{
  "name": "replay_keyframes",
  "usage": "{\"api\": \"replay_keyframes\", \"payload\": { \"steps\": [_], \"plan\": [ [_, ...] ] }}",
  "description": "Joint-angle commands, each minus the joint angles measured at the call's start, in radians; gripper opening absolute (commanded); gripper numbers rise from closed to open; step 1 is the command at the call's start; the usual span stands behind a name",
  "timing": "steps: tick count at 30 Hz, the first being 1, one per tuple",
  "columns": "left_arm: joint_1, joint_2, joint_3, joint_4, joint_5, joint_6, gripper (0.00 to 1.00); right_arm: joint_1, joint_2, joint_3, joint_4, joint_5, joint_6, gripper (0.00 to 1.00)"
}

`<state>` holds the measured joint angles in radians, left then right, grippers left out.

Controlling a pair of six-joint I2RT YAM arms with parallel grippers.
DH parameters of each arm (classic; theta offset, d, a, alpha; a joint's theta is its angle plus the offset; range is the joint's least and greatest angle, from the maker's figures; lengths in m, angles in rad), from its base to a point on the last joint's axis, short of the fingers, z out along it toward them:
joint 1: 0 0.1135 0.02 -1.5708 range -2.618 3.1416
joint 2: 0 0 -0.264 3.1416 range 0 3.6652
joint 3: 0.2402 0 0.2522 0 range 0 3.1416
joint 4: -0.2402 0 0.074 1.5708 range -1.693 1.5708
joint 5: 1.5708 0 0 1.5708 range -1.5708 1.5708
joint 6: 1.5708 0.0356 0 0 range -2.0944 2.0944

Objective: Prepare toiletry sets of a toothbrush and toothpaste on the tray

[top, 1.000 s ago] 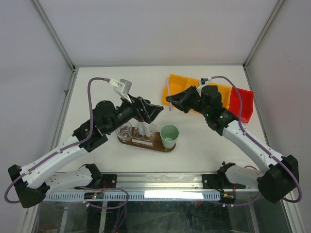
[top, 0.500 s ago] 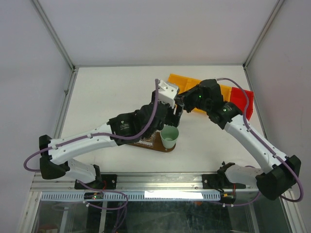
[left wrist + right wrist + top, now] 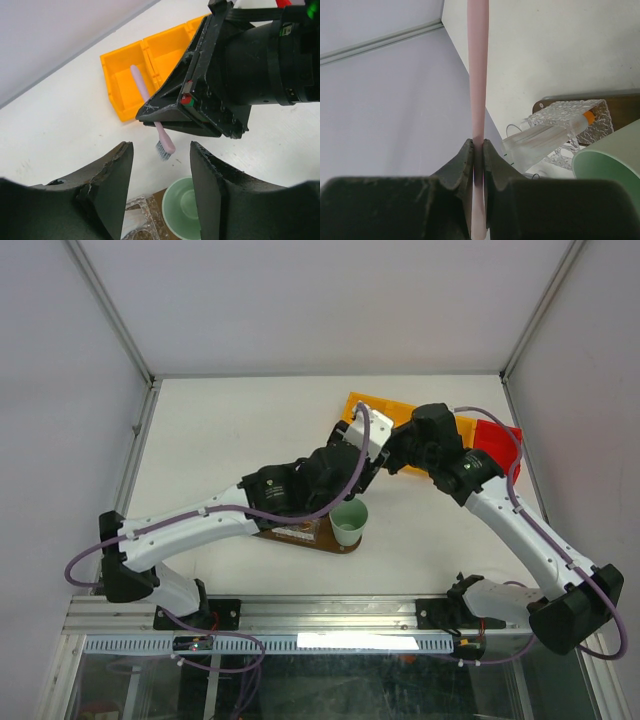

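In the right wrist view my right gripper (image 3: 477,145) is shut on a thin pink toothbrush (image 3: 479,70). The left wrist view shows the same toothbrush (image 3: 142,90) hanging bristles down from the right gripper (image 3: 165,112). My left gripper (image 3: 161,150) is open, its fingers (image 3: 107,185) still short of the bristle head. From above, the left gripper (image 3: 368,472) meets the right gripper (image 3: 388,452) just beyond the brown tray (image 3: 325,543). A white toothpaste tube (image 3: 545,137) leans in a clear glass (image 3: 570,125) on the tray (image 3: 620,102).
A mint-green cup (image 3: 349,520) stands at the tray's right end, below the toothbrush (image 3: 187,210). A yellow compartmented bin (image 3: 375,408) and a red bin (image 3: 497,448) sit behind the grippers. The left arm (image 3: 240,510) lies across the tray and hides most of it.
My left arm has swung right, from over the tray to the right gripper, and its jaws have narrowed. The right gripper has shifted slightly right, still holding the toothbrush.
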<state>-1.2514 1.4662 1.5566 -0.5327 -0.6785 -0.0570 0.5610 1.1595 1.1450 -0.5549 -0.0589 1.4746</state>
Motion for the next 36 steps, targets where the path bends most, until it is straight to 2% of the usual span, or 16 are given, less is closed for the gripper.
{"api": "replay_keyframes", "payload": {
  "steps": [1, 4, 9, 13, 22, 28, 32, 34, 36],
  "plan": [
    [-0.02, 0.07, 0.066, -0.031, -0.057, 0.075, 0.49, 0.002, -0.026, 0.034, 0.016, 0.036, 0.039, 0.0],
    [-0.023, 0.097, 0.084, -0.038, -0.071, 0.087, 0.44, 0.001, -0.026, 0.021, 0.027, 0.027, 0.056, 0.0],
    [-0.023, 0.112, 0.07, -0.037, -0.086, 0.08, 0.41, 0.002, -0.023, 0.01, 0.042, 0.015, 0.066, 0.0],
    [-0.022, 0.132, 0.087, -0.036, -0.112, 0.083, 0.33, 0.001, -0.025, -0.001, 0.05, 0.004, 0.073, 0.0],
    [-0.023, 0.132, 0.098, -0.012, -0.13, 0.098, 0.34, 0.001, -0.031, 0.005, 0.046, 0.016, 0.075, 0.0],
    [-0.023, 0.134, 0.111, -0.01, -0.116, 0.111, 0.27, 0.001, -0.034, 0.003, 0.051, 0.007, 0.08, 0.0],
    [-0.025, 0.144, 0.11, -0.012, -0.116, 0.115, 0.17, 0.001, -0.037, 0.004, 0.059, -0.001, 0.085, 0.0],
    [-0.027, 0.147, 0.111, -0.013, -0.116, 0.117, 0.18, 0.001, -0.04, 0.004, 0.063, 0.002, 0.088, 0.0],
    [-0.028, 0.147, 0.112, -0.012, -0.117, 0.117, 0.25, 0.001, -0.041, 0.004, 0.067, 0.005, 0.09, 0.0]
  ]
}}
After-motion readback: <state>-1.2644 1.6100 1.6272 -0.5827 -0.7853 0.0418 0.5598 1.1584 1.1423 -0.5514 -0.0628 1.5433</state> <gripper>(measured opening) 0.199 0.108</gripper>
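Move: Just beyond the left hand's half-open fingers is the head of the pink toothbrush, some 3 cm ahead, 2 cm right and 3 cm lower. The green cup stands about 2 cm back and 1 cm right, roughly 24 cm down; the toothpaste stand is 11 cm left and 2 cm back, equally low. From the right hand, which grips the handle, the brush head is about 4 cm back and 2 cm left, near level. Dropping about 4 cm with a slight shift right, the left hand rolls its left side up some 10 degrees, then creeps forward 1.5 cm and rises again by about 1 cm to put its fingertips around the toothbrush head. Its fingers narrow from half open to a small gap; a firm pinch can't be seen. The right hand stays put and keeps its grip on the handle. ##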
